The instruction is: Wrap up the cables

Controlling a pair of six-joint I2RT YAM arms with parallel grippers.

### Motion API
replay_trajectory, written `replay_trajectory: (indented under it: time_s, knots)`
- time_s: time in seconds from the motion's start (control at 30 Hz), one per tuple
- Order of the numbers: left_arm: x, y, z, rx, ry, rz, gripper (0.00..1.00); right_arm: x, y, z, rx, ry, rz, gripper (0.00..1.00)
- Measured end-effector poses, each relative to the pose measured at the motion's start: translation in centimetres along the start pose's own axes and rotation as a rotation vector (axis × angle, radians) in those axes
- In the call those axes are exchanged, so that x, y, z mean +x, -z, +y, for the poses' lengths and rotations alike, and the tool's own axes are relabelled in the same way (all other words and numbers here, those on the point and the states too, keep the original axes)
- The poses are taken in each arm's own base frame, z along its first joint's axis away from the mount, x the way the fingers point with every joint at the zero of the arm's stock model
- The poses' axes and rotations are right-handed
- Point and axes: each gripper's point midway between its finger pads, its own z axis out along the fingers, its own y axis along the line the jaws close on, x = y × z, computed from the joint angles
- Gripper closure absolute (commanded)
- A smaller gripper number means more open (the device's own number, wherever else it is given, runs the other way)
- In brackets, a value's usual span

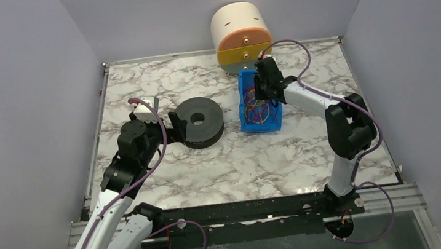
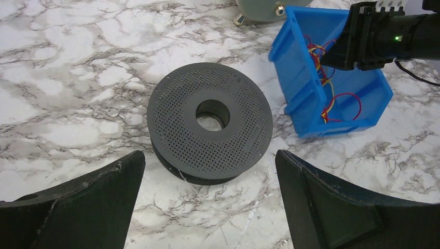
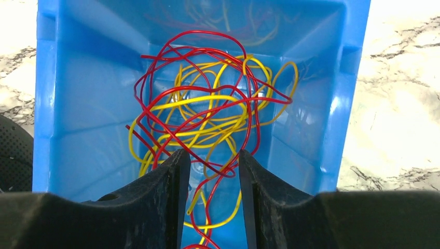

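The cables [image 3: 207,49] are thin red wires tangled with yellow ones in a loose heap inside a blue bin [image 3: 78,104]; the tangle also shows in the top view [image 1: 256,109]. My right gripper [image 3: 212,155] reaches down into the bin [image 1: 261,125]. Its jaws stand partly apart, with red and yellow strands running through the gap, not pinched. A black perforated spool [image 1: 200,121] lies flat left of the bin. My left gripper [image 2: 210,158] hovers wide open just short of the spool [image 2: 176,124], holding nothing.
A cream, orange and yellow drawer unit [image 1: 241,32] stands at the back edge behind the bin. Grey walls close in the marble table [image 1: 235,172] on the left, back and right. A thin pale thread lies on the marble by the spool.
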Motion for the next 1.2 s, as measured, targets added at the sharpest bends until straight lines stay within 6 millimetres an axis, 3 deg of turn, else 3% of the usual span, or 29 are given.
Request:
replay_trajectory:
  time_s: [0.23, 0.4, 0.63, 0.77, 0.97, 1.2]
  knots:
    - [0.0, 0.0, 0.0, 0.000, 0.000, 0.000, 0.01, 0.0, -0.7, 0.0, 0.005, 0.009, 0.006, 0.73]
    - [0.0, 0.0, 0.0, 0.000, 0.000, 0.000, 0.01, 0.0, -0.7, 0.0, 0.004, 0.012, 0.005, 0.99]
    - [0.0, 0.0, 0.0, 0.000, 0.000, 0.000, 0.01, -0.6, -0.2, 0.1, -0.002, 0.007, -0.009, 0.99]
    - [0.0, 0.0, 0.0, 0.001, 0.000, -0.001, 0.01, -2.9, 2.1, 0.1, -0.023, -0.007, -0.071, 0.99]
    - [-0.1, 0.1, 0.0, 0.002, 0.000, -0.005, 0.01, -7.7, 8.0, -0.2, -0.066, -0.033, -0.223, 0.99]
    - [-0.2, 0.2, 0.0, 0.003, 0.001, -0.010, 0.01, -11.7, 13.8, -0.1, -0.132, -0.062, -0.347, 0.99]
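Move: The right hand is already inside the blue tray with its fingers half open; the middle of the cable pile lies about 2 cm ahead and 2 cm below. The black spool stands some 24 cm to the left and 8 cm back, and the drawer cabinet roughly 20 cm ahead, 4 cm to the left. From the idle left hand the cables lie about 20 cm ahead, 28 cm to the right and 18 cm down. Staying almost in place, with barely half a centimetre of forward and downward settling, the right hand closes its half-open fingers fully and pinches a red cable from the pile. It then rises about 18 cm out of the blue tray, drawing back some 2 cm while the wrist tips the fingers up about 20 degrees, still gripping the cable. ##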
